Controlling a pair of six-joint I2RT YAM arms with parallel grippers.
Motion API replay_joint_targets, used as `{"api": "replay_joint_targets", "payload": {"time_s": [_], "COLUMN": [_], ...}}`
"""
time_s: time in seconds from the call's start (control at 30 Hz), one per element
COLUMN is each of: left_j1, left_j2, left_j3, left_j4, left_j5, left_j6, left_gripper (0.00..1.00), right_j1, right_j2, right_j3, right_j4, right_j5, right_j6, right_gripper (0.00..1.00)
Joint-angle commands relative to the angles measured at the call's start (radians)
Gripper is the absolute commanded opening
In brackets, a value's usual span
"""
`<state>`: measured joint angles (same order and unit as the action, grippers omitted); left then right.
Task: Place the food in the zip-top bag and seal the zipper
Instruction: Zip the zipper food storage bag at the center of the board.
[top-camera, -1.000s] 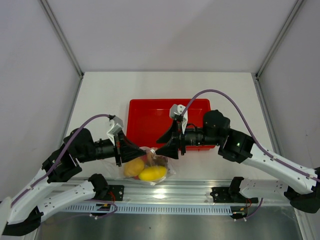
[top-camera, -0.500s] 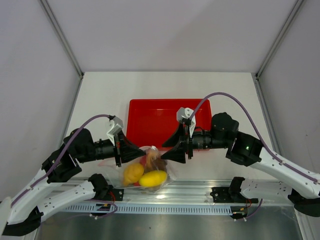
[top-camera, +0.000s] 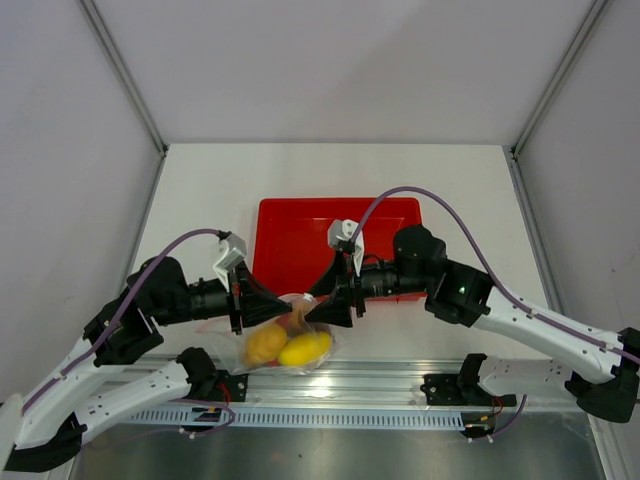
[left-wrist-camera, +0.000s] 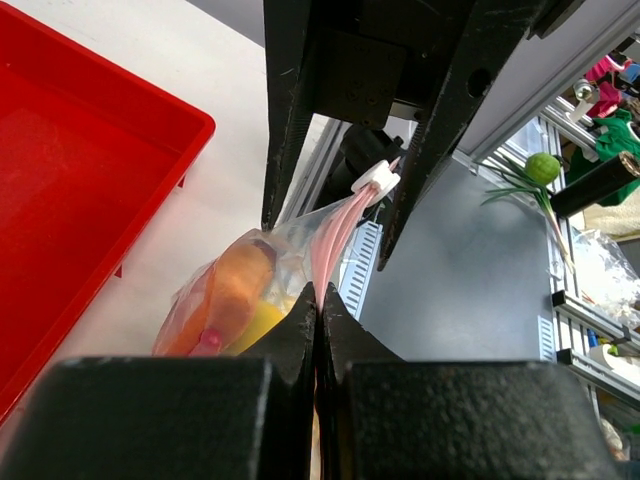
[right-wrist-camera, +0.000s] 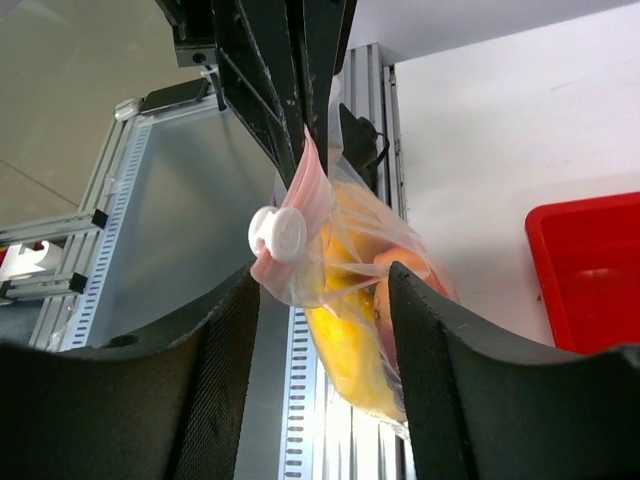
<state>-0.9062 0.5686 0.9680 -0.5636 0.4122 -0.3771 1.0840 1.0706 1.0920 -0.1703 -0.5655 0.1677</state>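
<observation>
The zip-top bag (top-camera: 318, 330) hangs at the table's near edge with food inside: two yellow fruits (top-camera: 305, 348) and orange pieces (left-wrist-camera: 232, 290). My left gripper (left-wrist-camera: 318, 296) is shut on the pink zipper (left-wrist-camera: 335, 235) at one end of the bag's mouth. A white slider (right-wrist-camera: 278, 233) sits on that strip. My right gripper (right-wrist-camera: 325, 275) is open, its fingers (right-wrist-camera: 440, 370) standing on either side of the bag with the slider between them. In the top view the left gripper (top-camera: 288, 308) and right gripper (top-camera: 312, 312) nearly meet tip to tip above the bag.
The red tray (top-camera: 300, 225) lies just behind the grippers, under the right arm's wrist. A metal rail (top-camera: 340, 385) runs along the table's near edge, directly below the hanging bag. White walls close in the table on three sides.
The right gripper drew back to the right half a second ago, then came left again to the bag's mouth. The left gripper kept its hold; the bag swung slightly.
</observation>
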Motion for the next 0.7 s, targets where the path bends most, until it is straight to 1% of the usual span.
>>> {"api": "replay_joint_targets", "payload": {"time_s": [0.0, 0.17, 0.3, 0.33, 0.4, 0.47, 0.67], "left_j1": [-0.005, -0.005, -0.005, -0.005, -0.005, -0.005, -0.005], "left_j2": [-0.003, 0.001, -0.001, -0.003, -0.006, -0.006, -0.029], "left_j3": [0.032, 0.031, 0.031, 0.031, 0.028, 0.025, 0.005], "left_j4": [0.064, 0.068, 0.068, 0.068, 0.068, 0.064, 0.028], "left_j5": [0.036, 0.050, 0.057, 0.062, 0.065, 0.065, 0.043], "left_j6": [-0.026, -0.025, -0.022, -0.022, -0.022, -0.019, 0.012], "left_gripper": [0.01, 0.01, 0.00, 0.01, 0.00, 0.01, 0.01], "right_j1": [0.007, -0.004, -0.007, -0.007, -0.010, -0.013, -0.030], "right_j2": [-0.001, 0.011, 0.026, 0.026, 0.026, 0.029, 0.029], "right_j3": [-0.006, -0.024, -0.033, -0.037, -0.043, -0.044, -0.057], "right_j4": [0.098, 0.126, 0.150, 0.158, 0.199, 0.216, 0.253], "right_j5": [-0.007, -0.014, -0.030, -0.030, -0.036, -0.031, -0.053], "right_j6": [-0.010, -0.014, -0.010, -0.007, 0.009, 0.027, 0.090], "right_gripper": [0.55, 0.50, 0.38, 0.35, 0.21, 0.00, 0.00]}}
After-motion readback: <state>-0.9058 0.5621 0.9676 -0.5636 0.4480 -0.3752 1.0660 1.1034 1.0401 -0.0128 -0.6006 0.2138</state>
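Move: The white slider on the bag's pink zipper strip stands about 2 cm to the left of my right hand, roughly 1 cm back and 1 cm higher; the loose strip end is already between my open right fingers. Below that hand the bag hangs with a yellow fruit some 12 cm down, 2 cm left and 3 cm back, and an orange-yellow fruit equally low and 3 cm back, about 10 cm left. From my left hand, which already pinches the strip, the slider is about 4 cm right, 1 cm back and 1 cm up. I close my right fingers from about half open to shut on the loose end of the pink strip, right beside the white slider, while easing that hand a bit over 1 cm left towards my left hand and slightly forward. My left hand keeps its pinch on the strip and draws back by barely 1 cm. ##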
